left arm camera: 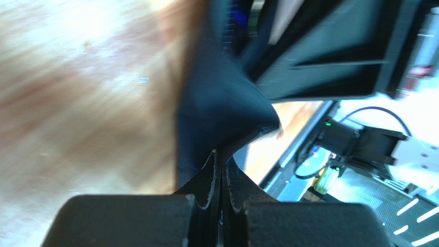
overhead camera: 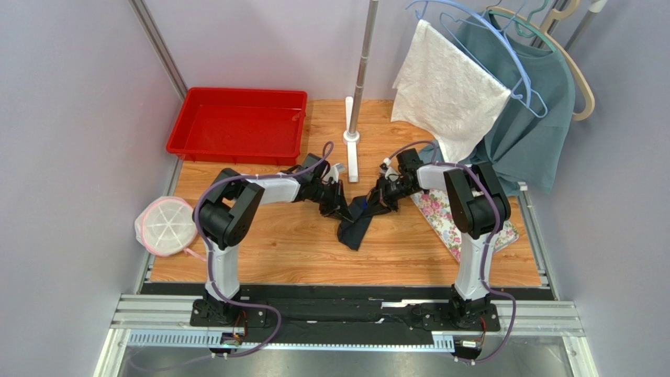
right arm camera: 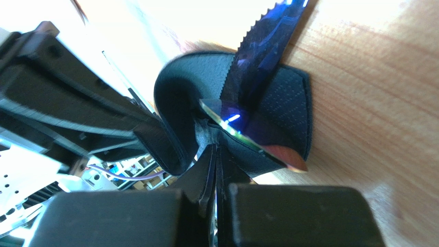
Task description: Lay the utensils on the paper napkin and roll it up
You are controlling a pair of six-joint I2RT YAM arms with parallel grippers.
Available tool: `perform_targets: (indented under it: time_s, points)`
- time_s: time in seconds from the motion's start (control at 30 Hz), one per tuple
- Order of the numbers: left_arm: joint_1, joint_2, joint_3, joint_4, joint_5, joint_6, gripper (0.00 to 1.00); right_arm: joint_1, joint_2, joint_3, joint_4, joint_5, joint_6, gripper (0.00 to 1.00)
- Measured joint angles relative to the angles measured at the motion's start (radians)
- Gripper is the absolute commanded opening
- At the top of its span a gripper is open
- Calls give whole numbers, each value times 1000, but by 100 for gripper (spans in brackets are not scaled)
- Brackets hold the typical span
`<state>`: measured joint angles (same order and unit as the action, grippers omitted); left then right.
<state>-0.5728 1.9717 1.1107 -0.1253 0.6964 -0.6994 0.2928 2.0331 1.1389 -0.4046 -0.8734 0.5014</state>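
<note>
The black paper napkin (overhead camera: pixel 355 226) lies bunched and partly curled at mid-table, its upper end lifted between both grippers. My left gripper (overhead camera: pixel 343 210) is shut on a pinched corner of the napkin (left arm camera: pixel 216 113); in the left wrist view the gripper (left arm camera: pixel 222 158) has its jaws together on the sheet. My right gripper (overhead camera: pixel 377 201) faces it from the right. In the right wrist view that gripper (right arm camera: pixel 215 150) is shut on a fold of the napkin (right arm camera: pixel 293 103). One utensil, a serrated blue-black knife (right arm camera: pixel 257 62), sticks out of the curl. Other utensils are hidden.
A red tray (overhead camera: pixel 236 126) sits at the back left, and a white pole stand (overhead camera: pixel 351 145) just behind the grippers. A floral mat (overhead camera: pixel 439 216) lies under the right arm. A white cloth (overhead camera: pixel 448 86) and a teal garment (overhead camera: pixel 527 118) hang at the back right. A round white pouch (overhead camera: pixel 167 225) rests at the left edge.
</note>
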Motion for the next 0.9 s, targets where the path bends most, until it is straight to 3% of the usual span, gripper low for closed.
perform_targets:
  time_s: [0.9]
  points:
    - [-86, 11, -67, 322, 89, -156, 0, -2, 2, 0, -2, 0, 7, 0]
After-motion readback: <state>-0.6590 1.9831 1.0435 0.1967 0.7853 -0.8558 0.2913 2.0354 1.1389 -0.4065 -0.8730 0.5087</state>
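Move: The left hand pinches the napkin's left edge; the utensil bundle it is wrapping lies about 4 cm to its right, 2 cm ahead and 1 cm lower. The exposed knife blade is roughly 5 cm ahead and 4 cm right of it, the napkin's near end some 5 cm straight back. From the right hand, shut on the napkin's other side, the bundle is about 3 cm left and 1 cm back, at its height. The left hand, keeping its napkin edge pinched, arcs up and 5 cm right towards the right hand's unmoving grip. ##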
